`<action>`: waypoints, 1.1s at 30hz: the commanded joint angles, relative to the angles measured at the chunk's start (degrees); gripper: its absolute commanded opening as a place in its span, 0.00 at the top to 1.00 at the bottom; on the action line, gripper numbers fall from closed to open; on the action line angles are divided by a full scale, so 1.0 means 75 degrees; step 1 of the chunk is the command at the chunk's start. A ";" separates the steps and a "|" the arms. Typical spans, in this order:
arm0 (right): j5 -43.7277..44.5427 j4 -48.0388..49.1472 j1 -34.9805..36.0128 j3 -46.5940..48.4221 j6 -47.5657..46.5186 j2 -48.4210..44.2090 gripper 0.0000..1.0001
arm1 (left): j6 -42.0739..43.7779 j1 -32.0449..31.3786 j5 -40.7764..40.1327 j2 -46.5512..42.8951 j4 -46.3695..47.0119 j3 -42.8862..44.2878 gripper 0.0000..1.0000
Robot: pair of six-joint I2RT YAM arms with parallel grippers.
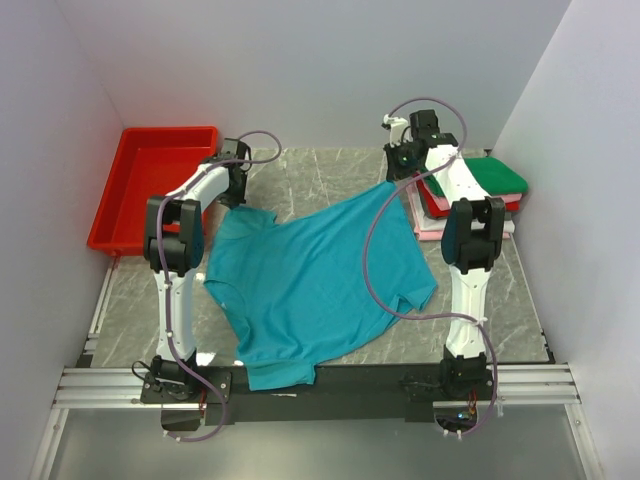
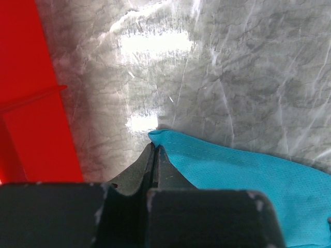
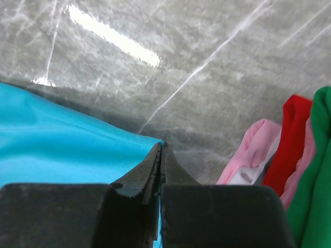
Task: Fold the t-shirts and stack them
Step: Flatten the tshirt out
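A teal t-shirt [image 1: 310, 280] lies spread across the middle of the grey table, one part hanging over the near edge. My left gripper [image 1: 229, 205] is shut on its far left corner; in the left wrist view the jaws [image 2: 155, 148] pinch the hemmed edge of the teal cloth [image 2: 248, 170]. At the far right corner of the same shirt, my right gripper [image 1: 396, 182] is also shut, and the right wrist view shows its jaws [image 3: 161, 147] closed on the teal cloth [image 3: 62, 139]. A pile of folded t-shirts [image 1: 480, 185] with a green one on top sits at the right.
A red plastic tray [image 1: 110, 215] stands at the far left beside the left gripper, its wall [image 2: 31, 103] close to the fingers. Pink [image 3: 253, 155], red [image 3: 289, 134] and green [image 3: 315, 181] cloth of the pile lies just right of the right gripper. White walls enclose the table.
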 commanded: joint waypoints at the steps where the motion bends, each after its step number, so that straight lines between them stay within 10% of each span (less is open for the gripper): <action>1: -0.0191 0.0402 -0.0056 -0.0140 -0.0085 -0.0457 1.00 | -0.0136 0.0035 0.0127 -0.0613 0.0250 -0.0050 1.00; 19: -0.0848 -0.0031 0.0002 -0.0561 -0.0178 -0.2143 1.00 | -0.0347 0.0117 0.1076 -0.3564 0.1949 -0.1597 1.00; 33: -0.0462 -0.1132 0.0108 0.0058 -0.0834 -0.6549 1.00 | -0.1319 0.0117 0.2013 -0.9235 0.4280 -0.2829 1.00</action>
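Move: The two hands already hold the far edge of the spread t-shirt, the left at table level, the right some 9 cm above the table. The t-shirt's middle lies about 20 cm back and 20 cm right of the left hand; from the right hand it is some 21 cm back, 17 cm left and 9 cm down. The red tray's middle stands roughly 20 cm left and 2 cm ahead of the left hand; the folded stack sits about 19 cm right of the right hand, 2 cm back and 5 cm lower. Upwards, slowly at first and then ever faster, the left hand lifts its pinched corner about 40 cm off the table, pulling back late in the climb as its fingers tip up some 60 degrees towards forward. The right hand hovers briefly, then follows, rising some 30 cm while drawing back about half as far, its fingers also tipping up. Both grippers stay shut on the cloth. ##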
